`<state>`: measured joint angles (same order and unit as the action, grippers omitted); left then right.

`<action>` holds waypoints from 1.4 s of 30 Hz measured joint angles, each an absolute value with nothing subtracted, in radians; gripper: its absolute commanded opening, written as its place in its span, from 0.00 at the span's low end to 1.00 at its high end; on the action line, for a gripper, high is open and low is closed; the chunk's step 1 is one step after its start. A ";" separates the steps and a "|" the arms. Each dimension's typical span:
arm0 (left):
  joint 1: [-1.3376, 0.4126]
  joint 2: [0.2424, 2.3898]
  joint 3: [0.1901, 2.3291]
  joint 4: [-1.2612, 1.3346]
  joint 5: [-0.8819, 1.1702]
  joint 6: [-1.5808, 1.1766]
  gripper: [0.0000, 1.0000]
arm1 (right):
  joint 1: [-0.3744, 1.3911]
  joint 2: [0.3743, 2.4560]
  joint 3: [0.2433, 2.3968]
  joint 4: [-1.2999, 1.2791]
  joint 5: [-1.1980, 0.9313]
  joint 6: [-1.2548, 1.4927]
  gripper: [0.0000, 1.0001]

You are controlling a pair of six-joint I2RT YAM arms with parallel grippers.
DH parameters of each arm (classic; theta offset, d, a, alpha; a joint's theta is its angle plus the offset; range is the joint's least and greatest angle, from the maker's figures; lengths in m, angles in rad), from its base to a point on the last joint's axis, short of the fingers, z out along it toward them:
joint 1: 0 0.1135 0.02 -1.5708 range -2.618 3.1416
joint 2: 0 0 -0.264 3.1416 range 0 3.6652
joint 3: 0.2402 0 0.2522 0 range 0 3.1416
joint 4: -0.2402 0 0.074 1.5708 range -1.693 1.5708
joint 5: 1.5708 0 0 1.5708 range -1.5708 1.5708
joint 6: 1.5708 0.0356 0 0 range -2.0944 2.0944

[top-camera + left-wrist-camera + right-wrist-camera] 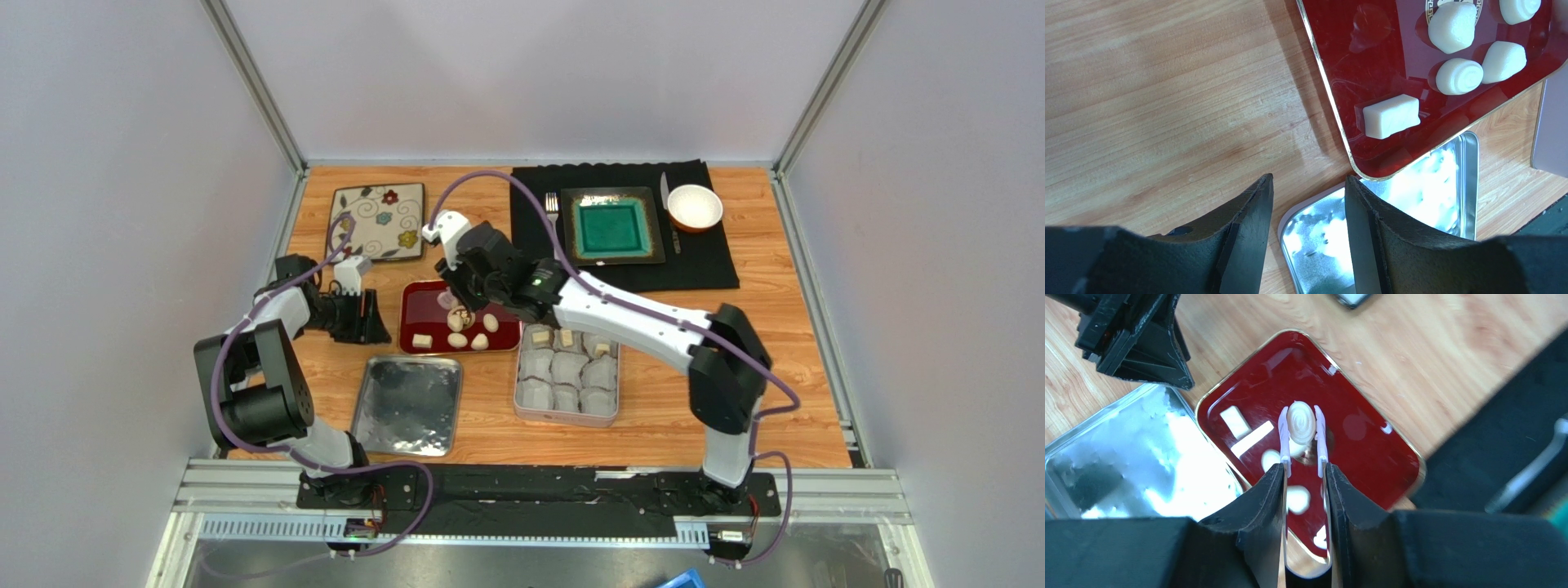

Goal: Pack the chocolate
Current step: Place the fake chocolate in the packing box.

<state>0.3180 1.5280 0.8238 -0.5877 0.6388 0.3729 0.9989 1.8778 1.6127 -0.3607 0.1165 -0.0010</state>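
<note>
Several cream chocolate (1392, 116) pieces lie on the red tray (421, 298); more sit in paper cups at the far edge of the tin box (567, 395). My right gripper (1303, 471) is shut on clear tongs (1284, 441), and their tips pinch a swirled chocolate (1301, 421) over the tray's middle. From above, that gripper (464, 306) hangs over the tray. My left gripper (1309, 184) stands open with nothing between its fingers, low over the table by the tray's left corner and the tin lid (1413, 202).
The silver lid (409, 404) lies in front of the tray. A flowered square plate (378, 222) sits at the back left. A black mat (724, 263) at the back carries a green plate (610, 228), a fork (553, 211) and a white bowl (694, 207).
</note>
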 measured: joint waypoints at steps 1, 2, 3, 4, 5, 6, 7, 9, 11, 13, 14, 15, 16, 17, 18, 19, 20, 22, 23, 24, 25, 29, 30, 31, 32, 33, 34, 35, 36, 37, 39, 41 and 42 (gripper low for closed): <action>0.318 1.528 0.824 -0.588 0.639 0.373 0.55 | 0.997 1.829 1.577 -0.357 0.129 -0.002 0.22; 0.318 1.528 0.824 -0.588 0.640 0.373 0.55 | 0.995 1.780 1.542 -0.360 0.139 -0.002 0.22; 0.318 1.528 0.824 -0.589 0.640 0.373 0.55 | 0.993 1.738 1.512 -0.362 0.149 -0.001 0.22; 0.318 1.528 0.824 -0.590 0.641 0.373 0.55 | 0.991 1.692 1.480 -0.364 0.162 -0.001 0.22; 0.319 1.528 0.825 -0.592 0.643 0.373 0.55 | 0.989 1.650 1.451 -0.367 0.174 0.000 0.22; 0.319 1.528 0.826 -0.593 0.644 0.373 0.55 | 0.988 1.605 1.414 -0.368 0.184 0.005 0.22; 0.319 1.528 0.828 -0.595 0.646 0.373 0.55 | 0.987 1.566 1.382 -0.377 0.195 0.012 0.22; 0.319 1.528 0.830 -0.595 0.647 0.373 0.55 | 0.987 1.494 1.313 -0.389 0.210 0.027 0.22; 0.320 1.527 0.831 -0.596 0.648 0.373 0.55 | 0.987 1.428 1.251 -0.419 0.224 0.044 0.22; 0.320 1.525 0.833 -0.602 0.650 0.373 0.55 | 0.987 1.385 1.201 -0.435 0.236 0.063 0.22; 0.320 1.524 0.834 -0.603 0.651 0.373 0.55 | 0.987 1.371 1.185 -0.443 0.240 0.071 0.22; 0.321 1.521 0.834 -0.604 0.651 0.373 0.55 | 0.987 1.355 1.165 -0.455 0.244 0.083 0.22; 0.321 1.518 0.834 -0.606 0.651 0.373 0.55 | 0.987 1.343 1.150 -0.463 0.246 0.091 0.22; 0.321 1.514 0.834 -0.607 0.652 0.373 0.55 | 0.987 1.329 1.133 -0.473 0.248 0.101 0.22; 0.321 1.511 0.834 -0.609 0.654 0.373 0.55 | 0.987 1.317 1.118 -0.480 0.250 0.110 0.22; 0.321 1.509 0.834 -0.610 0.654 0.373 0.55 | 0.987 1.306 1.106 -0.483 0.250 0.119 0.22; 0.321 1.507 0.834 -0.611 0.654 0.373 0.55 | 0.987 1.297 1.096 -0.484 0.250 0.128 0.22; 0.321 1.505 0.834 -0.611 0.654 0.373 0.55 | 0.987 1.282 1.083 -0.490 0.249 0.143 0.22; 0.321 1.505 0.834 -0.611 0.654 0.373 0.55 | 0.987 1.274 1.076 -0.494 0.248 0.152 0.22; 0.321 1.505 0.834 -0.611 0.654 0.373 0.55 | 0.987 1.269 1.072 -0.498 0.247 0.157 0.22; 0.321 1.505 0.834 -0.612 0.654 0.373 0.55 | 0.987 1.264 1.068 -0.500 0.243 0.164 0.22; 0.321 1.505 0.834 -0.612 0.654 0.373 0.55 | 0.987 1.255 1.053 -0.511 0.224 0.189 0.21; 0.321 1.505 0.834 -0.613 0.654 0.373 0.55 | 0.987 1.254 1.047 -0.513 0.217 0.195 0.21; 0.321 1.505 0.834 -0.614 0.654 0.373 0.55 | 0.987 1.254 1.043 -0.518 0.210 0.200 0.21; 0.321 1.505 0.834 -0.614 0.654 0.373 0.55 | 0.987 1.254 1.037 -0.522 0.204 0.207 0.21; 0.321 1.505 0.834 -0.615 0.654 0.373 0.55 | 0.987 1.253 1.032 -0.523 0.201 0.211 0.22; 0.321 1.505 0.834 -0.616 0.654 0.373 0.55 | 0.987 1.251 1.025 -0.528 0.196 0.217 0.22; 0.321 1.505 0.834 -0.617 0.655 0.373 0.55 | 0.987 1.250 1.020 -0.531 0.194 0.220 0.22; 0.321 1.505 0.834 -0.618 0.655 0.373 0.55 | 0.987 1.246 1.011 -0.531 0.191 0.225 0.22; 0.321 1.505 0.834 -0.619 0.656 0.373 0.55 | 0.987 1.243 1.004 -0.533 0.188 0.230 0.22; 0.321 1.505 0.836 -0.619 0.658 0.373 0.55 | 0.987 1.238 0.991 -0.535 0.185 0.239 0.23; 0.321 1.505 0.839 -0.621 0.662 0.373 0.55 | 0.987 1.238 0.984 -0.534 0.183 0.242 0.26; 0.321 1.504 0.841 -0.621 0.664 0.373 0.55 | 0.987 1.238 0.982 -0.534 0.182 0.244 0.26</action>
<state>0.3206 1.5040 0.8406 -0.6209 0.6636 0.3725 0.9871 1.2381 0.9821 -0.5339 0.1818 0.2436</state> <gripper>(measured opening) 0.549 0.290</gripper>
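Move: Over the red tray, the right hand's pink tongs already hold the swirl chocolate. The paper cup it goes to, the middle one of the packing box's left column, lies about 11 cm to this hand's right, 5 cm back and 12 cm below. The nearest packed square chocolate sits some 6 cm beyond that cup; the red tray's middle is roughly 4 cm ahead and 5 cm left of the hand. From the left hand the cup is about 31 cm right and 7 cm back. Swinging off the tray to the right by about 17 cm and back some 10 cm, the right hand carries the chocolate in the tongs towards the cup. It climbs about 4 cm at first, then sinks some 7 cm, quick early on and slowing at the end, tipping further down and turning clockwise by roughly 10 degrees each, the fingers keeping their grip on the tongs. ##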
